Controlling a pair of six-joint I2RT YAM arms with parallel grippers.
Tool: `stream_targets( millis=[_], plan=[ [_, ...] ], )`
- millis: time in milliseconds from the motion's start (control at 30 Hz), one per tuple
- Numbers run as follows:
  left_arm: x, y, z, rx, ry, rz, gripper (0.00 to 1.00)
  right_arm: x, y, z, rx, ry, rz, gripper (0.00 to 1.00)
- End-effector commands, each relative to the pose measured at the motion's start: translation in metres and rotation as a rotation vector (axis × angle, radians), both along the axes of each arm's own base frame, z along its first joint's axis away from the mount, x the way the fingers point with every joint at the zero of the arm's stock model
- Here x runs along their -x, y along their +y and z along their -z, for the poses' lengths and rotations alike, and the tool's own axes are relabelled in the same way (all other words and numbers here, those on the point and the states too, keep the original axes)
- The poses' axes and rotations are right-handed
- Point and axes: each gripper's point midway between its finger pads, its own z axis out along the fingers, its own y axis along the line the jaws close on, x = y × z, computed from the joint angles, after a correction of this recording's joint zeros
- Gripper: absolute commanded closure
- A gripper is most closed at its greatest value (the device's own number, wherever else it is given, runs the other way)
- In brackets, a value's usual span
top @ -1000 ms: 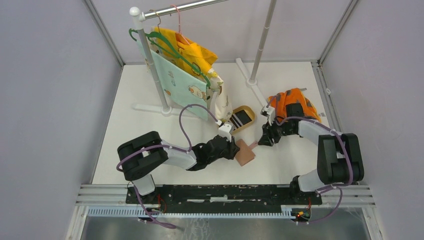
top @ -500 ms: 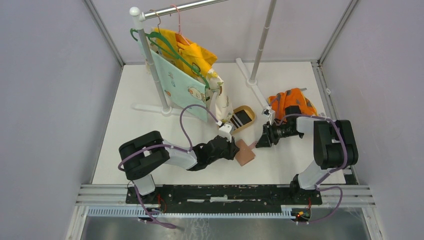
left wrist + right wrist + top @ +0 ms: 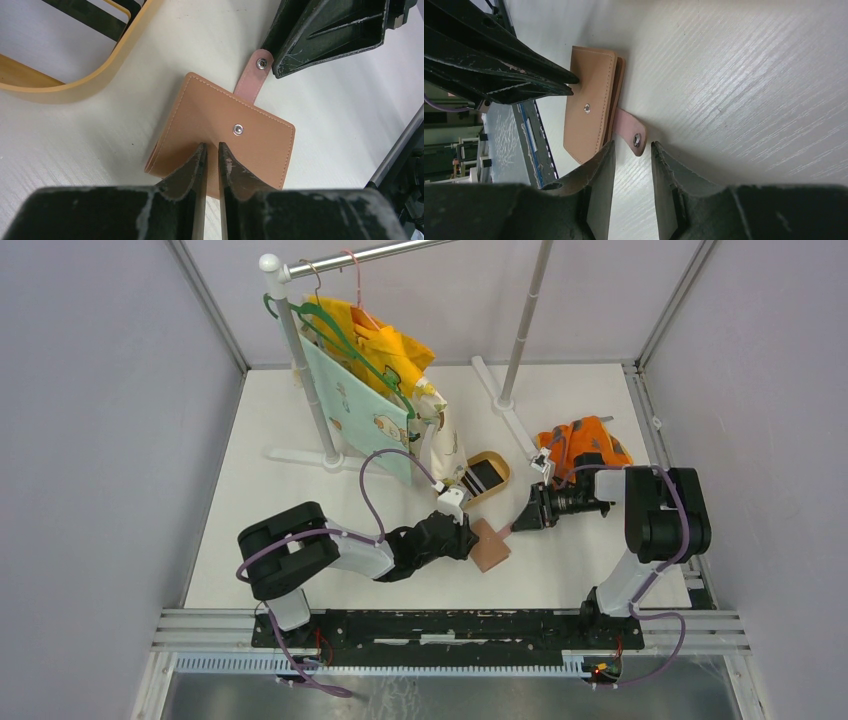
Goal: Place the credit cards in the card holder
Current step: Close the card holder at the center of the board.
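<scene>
The reddish-brown card holder (image 3: 490, 545) (image 3: 210, 115) (image 3: 589, 100) lies folded flat on the white table. My left gripper (image 3: 468, 537) (image 3: 210, 146) is almost shut, with both fingertips resting on the holder's top face near its edge and nothing between them. The pink strap tab (image 3: 252, 80) (image 3: 629, 127) sticks out towards my right gripper (image 3: 515, 525) (image 3: 633, 143). That gripper is open, a fingertip on each side of the tab's snap end and a gap on both sides. The credit cards (image 3: 486, 473) (image 3: 60, 25) lie in the tan dish (image 3: 503, 480) behind the holder.
An orange patterned cloth (image 3: 583, 440) lies just behind the right arm. A clothes rack with hanging fabric (image 3: 370, 370) stands at the back left, and its second pole (image 3: 520, 330) and foot stand at the back centre. The dish rim (image 3: 100, 75) is close to the holder.
The right gripper's jaws have narrowed around the strap tab, and the right arm's elbow has swung a little further back. The left gripper and the holder have not moved.
</scene>
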Motion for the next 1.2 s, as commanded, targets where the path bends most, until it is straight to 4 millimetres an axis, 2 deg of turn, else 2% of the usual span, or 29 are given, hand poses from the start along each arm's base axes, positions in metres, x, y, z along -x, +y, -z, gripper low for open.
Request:
stream_targets(
  millis=[0,533,900,1167],
  plan=[
    [-0.006,-0.009,-0.008,0.011,-0.043,0.012,0.8,-0.014,0.004,-0.012,-0.066,-0.03,0.002,0.63],
    [-0.005,-0.011,-0.008,0.013,-0.042,0.017,0.81,-0.016,0.002,-0.014,-0.081,-0.032,0.006,0.78],
    [-0.005,-0.013,-0.009,0.013,-0.041,0.026,0.81,-0.017,0.003,-0.022,-0.089,-0.081,-0.026,1.0],
    [-0.001,-0.016,-0.011,0.027,-0.023,0.042,0.82,-0.017,0.011,-0.039,-0.01,-0.256,-0.14,1.0]
  ],
)
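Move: The strap of the card holder lies roughly 2 cm left of the right gripper, level with it and about 1 cm lower, its end already coming between the open fingers. The holder's body is centred some 5 cm left and 3 cm back of the right gripper, the left fingertips about 8 cm left and 3 cm back, and the tray about 6 cm left and 10 cm ahead. From the left gripper, the holder's middle is about 2 cm right, 1 cm back and just below. Close the right gripper's half-open fingers fully on the strap's end, easing it slightly forward as they shut, then lift it about 1.5 cm in all, mostly once the fingers have shut. Keep the left gripper's nearly shut fingertips pressing down on the holder's near-left part, letting them creep about half a centimetre to the right. ##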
